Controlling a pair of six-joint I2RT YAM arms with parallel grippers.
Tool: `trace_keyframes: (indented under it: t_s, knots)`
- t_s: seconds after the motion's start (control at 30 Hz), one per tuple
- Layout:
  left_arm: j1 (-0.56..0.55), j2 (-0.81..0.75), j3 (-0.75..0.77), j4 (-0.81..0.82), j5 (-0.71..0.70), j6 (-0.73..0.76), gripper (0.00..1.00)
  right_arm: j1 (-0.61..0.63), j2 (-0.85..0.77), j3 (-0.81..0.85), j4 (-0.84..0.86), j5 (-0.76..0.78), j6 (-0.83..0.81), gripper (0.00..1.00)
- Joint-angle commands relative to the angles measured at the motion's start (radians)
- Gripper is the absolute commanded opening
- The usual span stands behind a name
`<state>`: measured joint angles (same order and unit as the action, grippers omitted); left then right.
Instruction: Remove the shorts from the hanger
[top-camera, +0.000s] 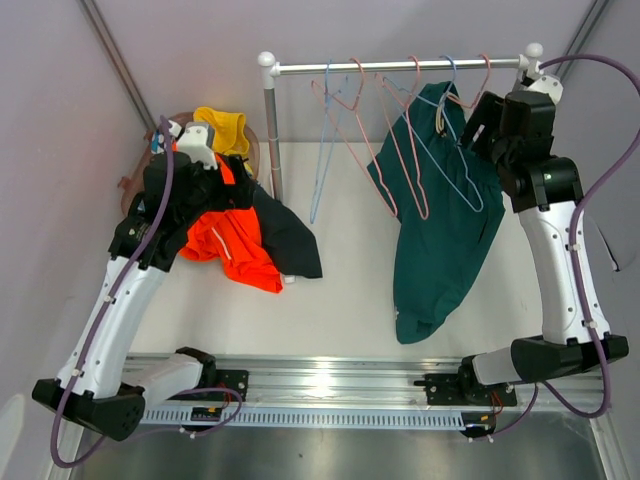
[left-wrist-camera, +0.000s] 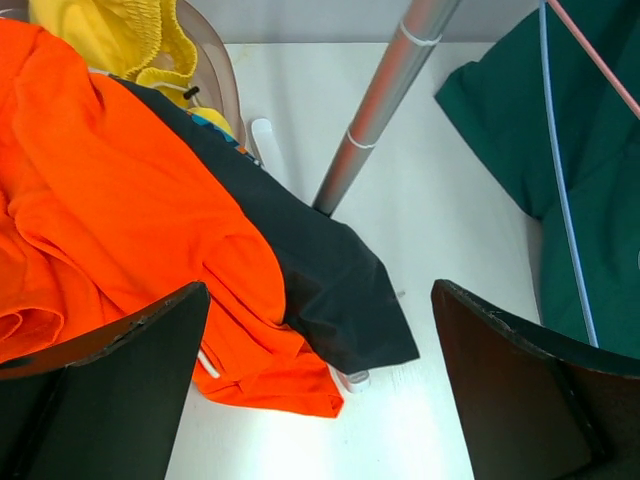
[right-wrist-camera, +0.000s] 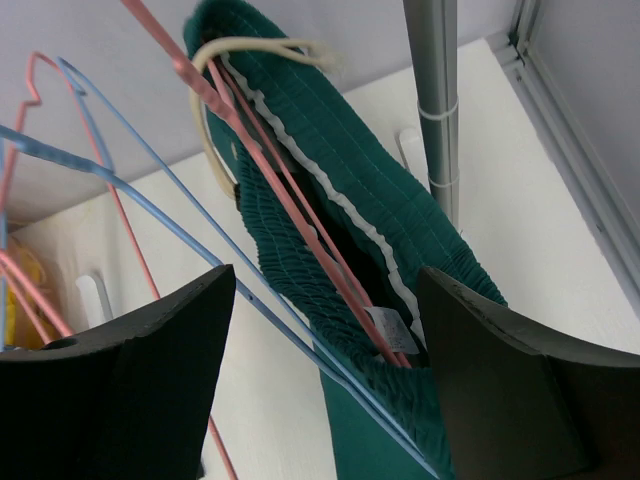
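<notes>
Teal green shorts (top-camera: 440, 230) hang from the rail (top-camera: 400, 66) on a pink hanger (right-wrist-camera: 300, 215) that runs through their gathered waistband (right-wrist-camera: 330, 190). My right gripper (right-wrist-camera: 325, 285) is up at the waistband, open, its fingers on either side of the fabric and hanger wires; a blue hanger (right-wrist-camera: 160, 205) also crosses the gap. At the left of the table lie orange-red shorts (top-camera: 235, 245), dark shorts (top-camera: 290, 240) and yellow shorts (top-camera: 225, 128) in a heap. My left gripper (left-wrist-camera: 320, 295) hovers open above the orange shorts (left-wrist-camera: 120, 200) and dark shorts (left-wrist-camera: 330, 280), holding nothing.
Several bare pink and blue hangers (top-camera: 335, 110) hang on the rail. The rack's left post (top-camera: 270, 130) stands beside the heap, its right post (right-wrist-camera: 435, 100) close behind the teal shorts. A brownish bowl rim (left-wrist-camera: 215, 70) holds the yellow shorts. Walls enclose three sides.
</notes>
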<state>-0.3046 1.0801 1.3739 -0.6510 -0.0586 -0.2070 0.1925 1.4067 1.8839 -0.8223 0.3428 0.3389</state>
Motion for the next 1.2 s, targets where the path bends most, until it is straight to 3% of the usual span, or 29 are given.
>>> trace_keyframes:
  t_s: [0.0,0.13,0.17,0.2,0.27,0.33,0.43,0.5,0.87,1.17]
  knots:
    - [-0.022,-0.031,-0.007,0.045,0.023,-0.020,0.99,-0.011,0.008,-0.042,0.074,-0.021,0.000,0.78]
    - [-0.056,-0.039,-0.016,0.060,0.013,-0.023,0.99,-0.018,0.020,-0.075,0.103,-0.028,-0.001,0.69]
    - [-0.060,-0.045,-0.024,0.065,0.011,-0.023,0.99,-0.019,0.024,-0.072,0.104,-0.028,-0.003,0.57]
    - [-0.067,-0.051,-0.033,0.070,0.009,-0.022,0.99,-0.021,0.029,-0.068,0.109,-0.030,-0.008,0.51]
    - [-0.083,-0.057,-0.052,0.085,0.008,-0.023,0.99,-0.021,0.041,-0.045,0.111,-0.033,-0.012,0.43]
    - [-0.100,-0.059,-0.070,0.091,0.005,-0.026,0.99,-0.022,0.052,-0.026,0.107,-0.034,-0.018,0.42]
    - [-0.135,-0.060,-0.072,0.091,0.013,-0.029,0.99,-0.021,0.061,0.007,0.107,-0.041,-0.020,0.24]
    - [-0.160,-0.074,-0.076,0.097,0.037,-0.037,0.99,-0.022,0.067,0.041,0.097,-0.045,-0.015,0.01]
    - [-0.573,-0.089,-0.139,0.321,0.126,-0.014,0.99,0.001,0.090,0.311,-0.036,-0.053,-0.003,0.00]
    - [-0.827,0.058,-0.164,0.755,0.259,0.009,0.99,0.110,0.003,0.284,-0.120,0.018,0.075,0.00]
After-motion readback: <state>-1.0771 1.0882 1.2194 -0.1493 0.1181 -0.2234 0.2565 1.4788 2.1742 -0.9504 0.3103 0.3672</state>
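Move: The neck of the pink hanger carrying the green shorts is about 4 cm ahead of the right hand and 3 cm lower, straight in line; the rack's right pole stands some 5 cm right and 5 cm ahead, a blue hanger about 5 cm left and 4 cm back. The green shorts lie roughly 43 cm right of the left hand, 3 cm back and 13 cm lower, with the red shorts 6 cm ahead, 4 cm left, well below it. The right fingers close on the pink hanger's wire just under its hook after a short reach of some 3 cm forward and down, then lift it about 9 cm, easing back and slightly left. Meanwhile the open left hand swings some 25 cm right and 16 cm back, rising a little and turning about 55 degrees clockwise towards the green shorts, slow at first, then quick. ##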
